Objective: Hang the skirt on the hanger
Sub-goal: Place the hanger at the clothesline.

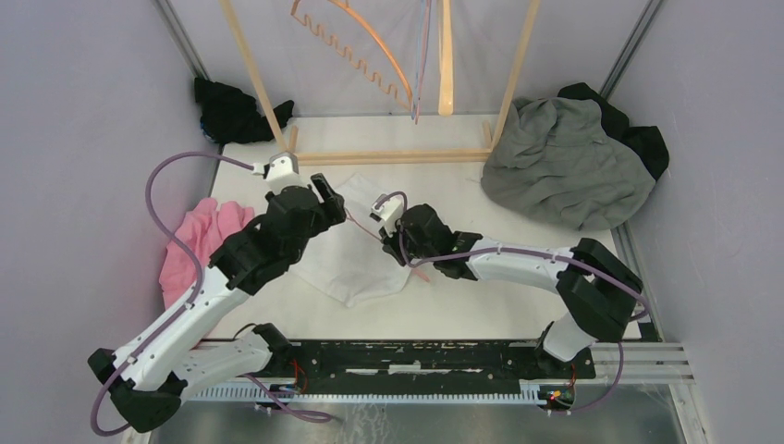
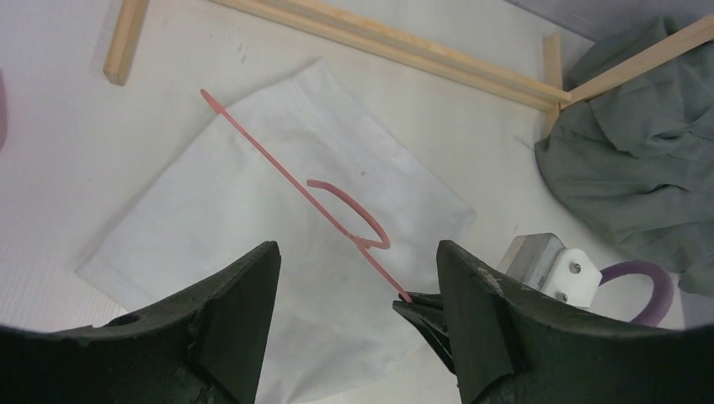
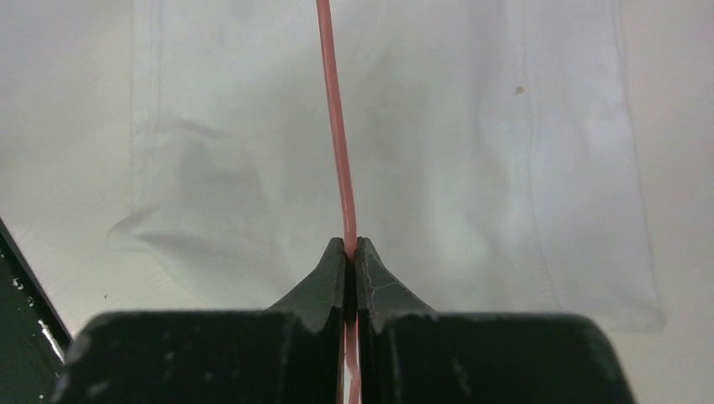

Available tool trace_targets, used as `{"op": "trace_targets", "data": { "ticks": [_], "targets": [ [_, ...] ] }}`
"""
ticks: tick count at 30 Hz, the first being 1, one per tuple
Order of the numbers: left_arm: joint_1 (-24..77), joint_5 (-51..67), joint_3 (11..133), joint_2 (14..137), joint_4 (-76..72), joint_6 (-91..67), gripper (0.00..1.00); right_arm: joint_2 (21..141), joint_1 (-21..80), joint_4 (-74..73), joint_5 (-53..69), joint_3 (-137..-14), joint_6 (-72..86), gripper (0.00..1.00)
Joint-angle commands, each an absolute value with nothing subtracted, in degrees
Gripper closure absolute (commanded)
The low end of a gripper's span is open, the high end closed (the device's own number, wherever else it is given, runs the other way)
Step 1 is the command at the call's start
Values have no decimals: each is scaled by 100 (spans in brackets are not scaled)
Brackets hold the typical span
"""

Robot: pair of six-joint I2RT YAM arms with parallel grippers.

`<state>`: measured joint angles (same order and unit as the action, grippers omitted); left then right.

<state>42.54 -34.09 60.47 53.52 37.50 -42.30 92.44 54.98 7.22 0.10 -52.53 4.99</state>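
Observation:
A white skirt (image 1: pixel 362 264) lies flat on the table between the two arms, filling the middle of the left wrist view (image 2: pixel 244 236) and the right wrist view (image 3: pixel 471 168). A thin pink hanger (image 2: pixel 282 177) is held slanted above it, its hook curling over the cloth. My right gripper (image 3: pixel 349 246) is shut on the hanger's wire (image 3: pixel 337 143) near one end, over the skirt's right part (image 1: pixel 393 222). My left gripper (image 2: pixel 355 248) hovers open over the skirt's upper left (image 1: pixel 328 199), nothing between its fingers; the hanger (image 1: pixel 363 229) runs past its right finger.
A wooden rack (image 1: pixel 388 155) stands behind the skirt with more hangers (image 1: pixel 370 55) hung on it. A grey cloth pile (image 1: pixel 564 162) sits at the back right, a pink garment (image 1: pixel 199 240) at the left edge, a black one (image 1: pixel 231 111) in the back left corner.

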Motion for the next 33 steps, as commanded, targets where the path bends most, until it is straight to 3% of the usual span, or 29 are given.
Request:
{"op": "trace_targets", "data": {
  "ticks": [1,23,33],
  "targets": [
    [4245,-3682,6268,5197,3874,-3998,25,8604,5461,539,-118,-5667,310,99],
    [4244,-3823,6346,4761,4102,-3972,25,7073,5309,-1655,-342,-7321,590,99],
    [4246,-3878,6311,4637,4113,-3929,25,6096,5297,-2232,-695,-7299,791,99]
  ]
}}
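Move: Over the table, the right hand already pinches the pink hanger. The clothesline rod it is meant for lies about 30 cm ahead, 3 cm left and roughly 45 cm above; on it an orange hanger hangs about 9 cm left and 28 cm ahead of the hand, a wooden hanger 5 cm right and 30 cm ahead. The skirt lies some 9 cm ahead, 12 cm left and 6 cm below. From the left hand the rod is about 29 cm ahead, 14 cm right and 28 cm up. Lifting the hanger with the skirt on it, the right hand goes up about 21 cm towards the height of the clothesline, and in the second half also veers some 6 cm to the right, fingers shut on the hanger and tipping up by around 10 degrees. The left hand, open and empty, drifts 3 cm or so left, slightly up and back, out of the hanger's way. ##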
